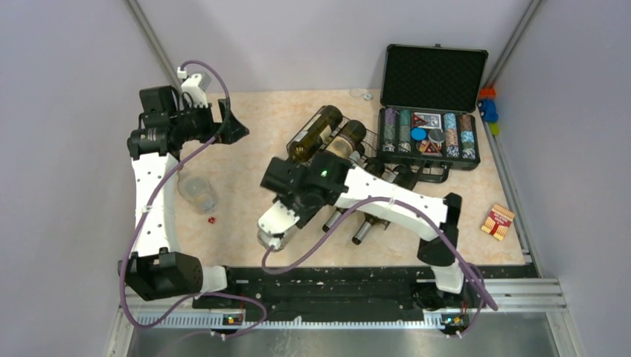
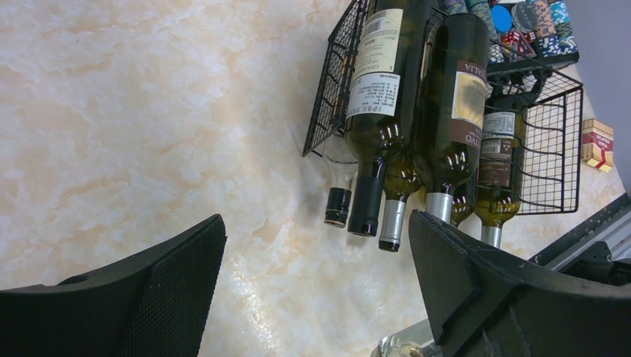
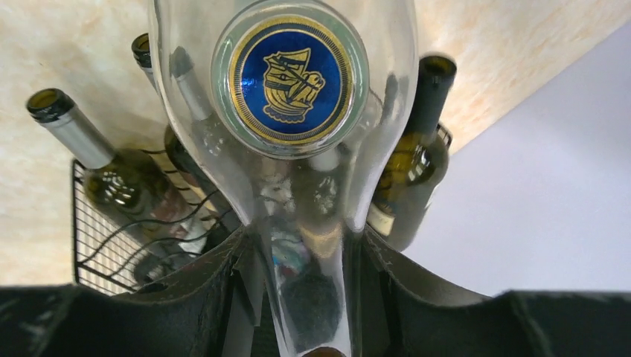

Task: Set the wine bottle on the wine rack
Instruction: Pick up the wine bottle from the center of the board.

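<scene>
A clear glass wine bottle (image 3: 290,74) with a blue and gold emblem on its end fills the right wrist view. My right gripper (image 3: 301,253) is shut on its narrow neck. From above, this gripper (image 1: 277,223) holds the bottle (image 1: 270,238) high, just left of and in front of the wine rack (image 1: 370,154). The black wire rack (image 2: 551,149) carries several dark bottles, their necks pointing toward the near edge. My left gripper (image 1: 227,123) hangs open at the far left, its pads (image 2: 171,297) wide apart over bare table.
An open black case of poker chips (image 1: 428,137) stands right behind the rack. A clear jar (image 1: 197,192) and a red die (image 1: 211,220) lie by the left arm. A card box (image 1: 497,221) lies at the right, with coloured toys (image 1: 487,104) in the far right corner.
</scene>
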Controlling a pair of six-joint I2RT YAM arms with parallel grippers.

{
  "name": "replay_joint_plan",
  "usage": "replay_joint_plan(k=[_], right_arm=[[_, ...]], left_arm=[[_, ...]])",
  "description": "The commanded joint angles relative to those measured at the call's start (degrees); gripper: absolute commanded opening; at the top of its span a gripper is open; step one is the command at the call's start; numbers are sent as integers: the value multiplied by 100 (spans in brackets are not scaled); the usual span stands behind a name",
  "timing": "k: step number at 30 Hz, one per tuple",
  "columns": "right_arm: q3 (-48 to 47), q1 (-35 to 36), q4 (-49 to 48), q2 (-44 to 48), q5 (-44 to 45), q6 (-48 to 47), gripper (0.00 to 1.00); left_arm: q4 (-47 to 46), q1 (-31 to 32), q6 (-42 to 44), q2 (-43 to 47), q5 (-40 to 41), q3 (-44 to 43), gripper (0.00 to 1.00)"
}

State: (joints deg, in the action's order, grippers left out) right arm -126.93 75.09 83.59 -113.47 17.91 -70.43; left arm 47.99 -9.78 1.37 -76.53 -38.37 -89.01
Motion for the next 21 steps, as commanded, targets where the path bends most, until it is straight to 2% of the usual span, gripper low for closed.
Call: replay_joint_plan(k=[1, 5, 8, 15, 21], right_arm=[[-577, -760, -675, 1194, -1097, 1004, 0], [-405, -1688, -924, 1630, -2209, 1608, 0], [87, -2509, -1344, 2138, -3025, 2097, 0], [2434, -4088, -2664, 3704, -4050, 2902, 0], [3711, -5279, -3410, 4596, -4606, 3546, 0]], left_arm=[[-208, -52, -93, -46, -224, -115, 96], [-205, -46, -121, -63, -315, -99, 96], [-218, -44, -119, -69, -321, -86, 96], [-305, -41, -120, -103, -382, -99, 96], [-303, 20, -123, -117, -617, -70, 94]])
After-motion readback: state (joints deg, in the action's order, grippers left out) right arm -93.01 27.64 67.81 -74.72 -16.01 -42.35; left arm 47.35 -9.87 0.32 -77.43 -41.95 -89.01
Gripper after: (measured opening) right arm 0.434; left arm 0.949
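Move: Ahead and to the right of the right hand, which already holds the clear bottle by its neck, the wine rack's middle lies about 16 cm farther out, 16 cm right and 18 cm lower. On the rack, the far-left bottle is some 20 cm ahead and 3 cm right, the brown-label bottle 13 cm ahead and 10 cm right. The poker case sits roughly 30 cm ahead and 42 cm right. From the left hand the rack is some 28 cm right, 4 cm ahead and well below. Swinging the clear bottle by its neck, the right hand sweeps fast to its right, about 22 cm in all, towards and over the wine rack. It also goes forward and up some 7 cm, then eases back and sinks a little near the end. The wrist turns clockwise about 50 degrees while the hand's left side rises steeply; the fingers keep their grip. ##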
